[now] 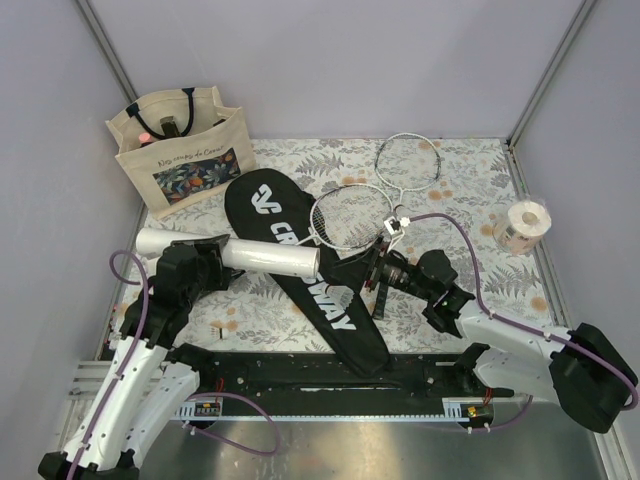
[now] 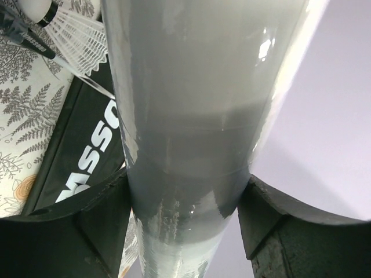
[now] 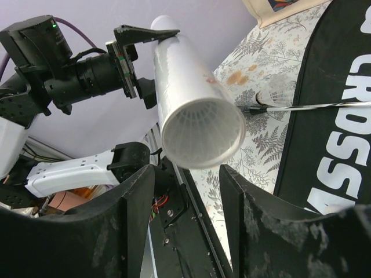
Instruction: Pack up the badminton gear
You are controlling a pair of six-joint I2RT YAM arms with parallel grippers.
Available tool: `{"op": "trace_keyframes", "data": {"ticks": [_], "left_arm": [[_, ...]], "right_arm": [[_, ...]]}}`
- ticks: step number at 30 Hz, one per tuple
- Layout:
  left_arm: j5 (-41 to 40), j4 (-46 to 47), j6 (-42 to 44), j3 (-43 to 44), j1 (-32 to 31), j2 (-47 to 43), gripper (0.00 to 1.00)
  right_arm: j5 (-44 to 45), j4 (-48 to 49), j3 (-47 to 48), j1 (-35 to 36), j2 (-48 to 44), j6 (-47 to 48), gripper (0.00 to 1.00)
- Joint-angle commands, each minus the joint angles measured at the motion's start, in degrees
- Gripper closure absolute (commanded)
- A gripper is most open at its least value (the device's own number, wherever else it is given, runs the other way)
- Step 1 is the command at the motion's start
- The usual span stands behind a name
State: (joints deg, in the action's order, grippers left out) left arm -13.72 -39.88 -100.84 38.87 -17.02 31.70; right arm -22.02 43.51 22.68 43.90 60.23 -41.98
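My left gripper (image 1: 210,258) is shut on the long white tube (image 1: 240,256), which it holds level above the table near the tube's middle; in the left wrist view the tube (image 2: 191,116) fills the gap between both fingers. The tube's open mouth (image 3: 203,136) faces my right gripper (image 3: 186,171), whose jaws stand open just under and short of the rim, holding nothing. In the top view the right gripper (image 1: 367,274) is over the black CROSSWAY cover (image 1: 300,260). Two white-framed rackets (image 1: 350,215) (image 1: 412,160) lie behind it.
The beige floral tote bag (image 1: 180,150) stands at the back left. A pale tape roll (image 1: 525,225) sits near the right wall. A white shuttlecock (image 3: 279,92) lies on the fern-print cloth (image 1: 480,190) beside the cover's edge.
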Motion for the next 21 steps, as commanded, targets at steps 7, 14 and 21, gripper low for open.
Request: {"op": "trace_keyframes", "data": {"ticks": [7,14,21], "left_arm": [[7.7,5.0,0.4,3.0,0.3,1.4,0.41],[10.2,5.2,1.3,4.1,0.3,3.0,0.42],[9.6,6.0,-0.6,3.1,0.4,3.1,0.43]], "right_arm": [[1.1,3.4,5.4,0.7,5.3,-1.4,0.46],[0.8,8.0,4.9,0.7,8.1,-3.5,0.51],[3.7,11.4,2.7,0.6,8.2,-4.3,0.88]]}}
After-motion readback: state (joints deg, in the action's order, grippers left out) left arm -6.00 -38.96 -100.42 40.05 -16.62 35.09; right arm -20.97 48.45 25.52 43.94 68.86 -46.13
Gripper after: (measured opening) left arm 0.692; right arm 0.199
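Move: The right hand, half open, has the open mouth of the white tube about 5 cm to its left, level and straight ahead. A loose shuttlecock on the black racket cover lies about 7 cm back from this hand and 20 cm down; the nearest racket's head is some 15 cm forward, 5 cm right and equally low. From the left hand, which already holds the tube, its mouth is about 20 cm right, level in height and reach. Right fingers close at the tube mouth's forward rim after easing 2 cm left-forward; left pushes the tube 2 cm right. ##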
